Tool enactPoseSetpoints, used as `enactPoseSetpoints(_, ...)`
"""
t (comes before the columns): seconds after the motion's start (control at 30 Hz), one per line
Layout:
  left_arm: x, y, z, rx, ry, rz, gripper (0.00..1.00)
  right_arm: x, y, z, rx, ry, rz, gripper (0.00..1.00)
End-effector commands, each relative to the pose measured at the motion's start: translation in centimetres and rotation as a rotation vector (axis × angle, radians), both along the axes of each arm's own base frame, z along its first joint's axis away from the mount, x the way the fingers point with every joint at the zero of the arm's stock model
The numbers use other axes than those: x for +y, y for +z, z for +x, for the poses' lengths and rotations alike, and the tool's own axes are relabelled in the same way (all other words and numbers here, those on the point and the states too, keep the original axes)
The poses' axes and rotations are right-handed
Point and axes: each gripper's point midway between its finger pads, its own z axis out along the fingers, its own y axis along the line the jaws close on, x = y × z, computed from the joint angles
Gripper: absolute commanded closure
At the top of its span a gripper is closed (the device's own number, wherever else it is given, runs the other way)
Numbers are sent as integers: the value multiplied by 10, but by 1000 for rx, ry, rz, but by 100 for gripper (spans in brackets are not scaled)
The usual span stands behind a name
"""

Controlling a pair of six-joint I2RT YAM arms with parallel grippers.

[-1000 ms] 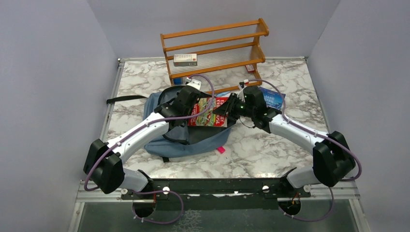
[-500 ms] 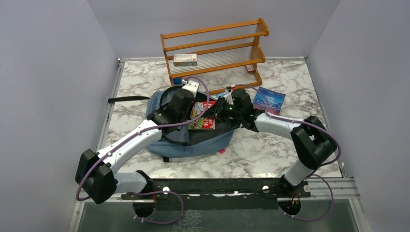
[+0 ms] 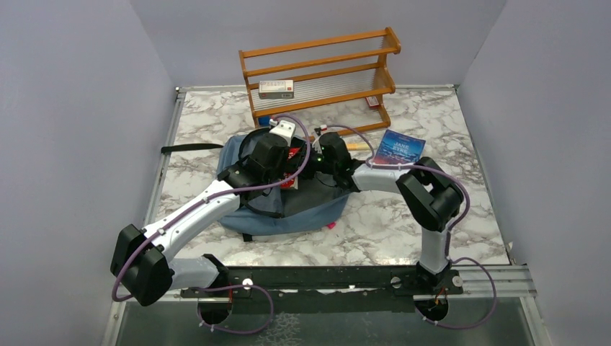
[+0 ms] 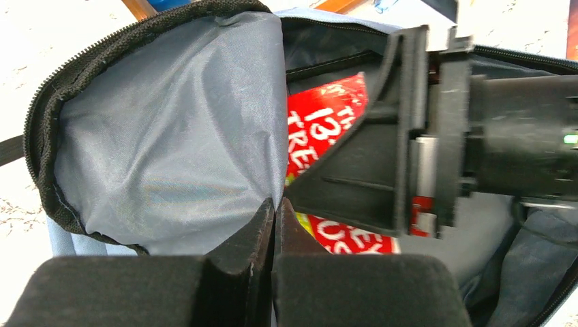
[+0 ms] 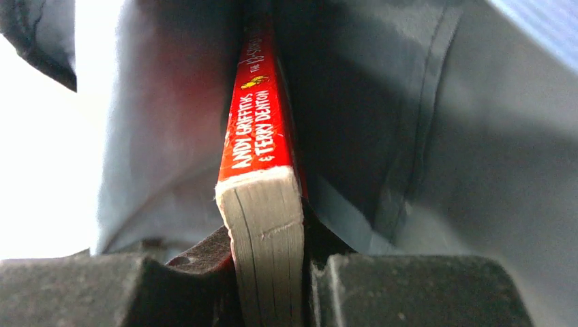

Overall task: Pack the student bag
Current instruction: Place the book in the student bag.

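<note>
The student bag (image 3: 302, 209), dusty blue with black zipper trim, lies on the marble table with its mouth held wide. My left gripper (image 3: 279, 164) (image 4: 275, 206) is shut on the edge of the bag's grey-blue lining flap (image 4: 170, 136), holding it up. My right gripper (image 3: 306, 164) (image 5: 267, 272) is shut on a thick red paperback book (image 5: 259, 136), gripped across its pages and spine. The book (image 4: 327, 122) is down inside the bag, fabric on both sides of it. Only a sliver of red (image 3: 289, 183) shows from above.
A wooden rack (image 3: 320, 72) stands at the back with a white box (image 3: 277, 89) on its shelf. A blue book (image 3: 398, 148) lies right of the bag. A small pink item (image 3: 330, 225) sits by the bag's near edge. A black strap (image 3: 187, 148) trails left.
My right arm has pushed the red book leftward, deeper into the bag, so most of its cover is now hidden. The left gripper has kept hold of the flap, shifting slightly.
</note>
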Motion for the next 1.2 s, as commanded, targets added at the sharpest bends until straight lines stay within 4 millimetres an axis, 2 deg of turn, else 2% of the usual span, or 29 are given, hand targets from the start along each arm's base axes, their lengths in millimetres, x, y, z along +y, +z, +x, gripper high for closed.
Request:
enactPoseSetpoints(0.0, -8, 28, 9, -79, 8, -88, 100, 31, 23, 19, -130, -16, 80, 99)
enactPoseSetpoints(0.17, -11, 25, 12, -68, 16, -92, 100, 51, 2, 23, -127, -12, 29, 99)
enactPoseSetpoints(0.33, -9, 22, 16, -65, 36, -74, 100, 60, -22, 22, -115, 3, -35, 97)
enactPoseSetpoints(0.57, 0, 18, 16, -61, 71, -41, 100, 55, -50, 18, -94, 22, -106, 72)
enactPoseSetpoints(0.87, 7, 12, 16, -47, 94, -12, 100, 43, -45, 17, -148, 18, -166, 46)
enactPoseSetpoints(1.07, 13, 9, 12, -42, 108, -3, 100, 20, -41, 22, -201, -35, -272, 31)
enactPoseSetpoints(1.17, 15, 8, 10, -41, 112, -6, 100, 5, -46, 24, -219, -70, -338, 24)
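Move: The right hand, holding the book by its near end, has the middle of the student bag about 6 cm to its left, 4 cm back and 7 cm below. The book's own middle is roughly 6 cm left, 3 cm ahead and 3 cm lower. The pink marker lies 15 cm back and 9 cm right, the yellow highlighter 8 cm ahead and 18 cm right, both 12 cm below. From the left hand, pinching the bag's lining, the bag's middle is some 4 cm left, 4 cm back, 13 cm down. Leftward and slightly forward, sinking as it goes, the right hand pushes the held book about 5 cm farther in behind the bag's lining. It then goes mostly straight down, some 5 cm below its start in all, opening its fingers wide on the way, and finally eases back right with a tilt of about 15 degrees. The left hand keeps its pinch on the lining, nearly still. ##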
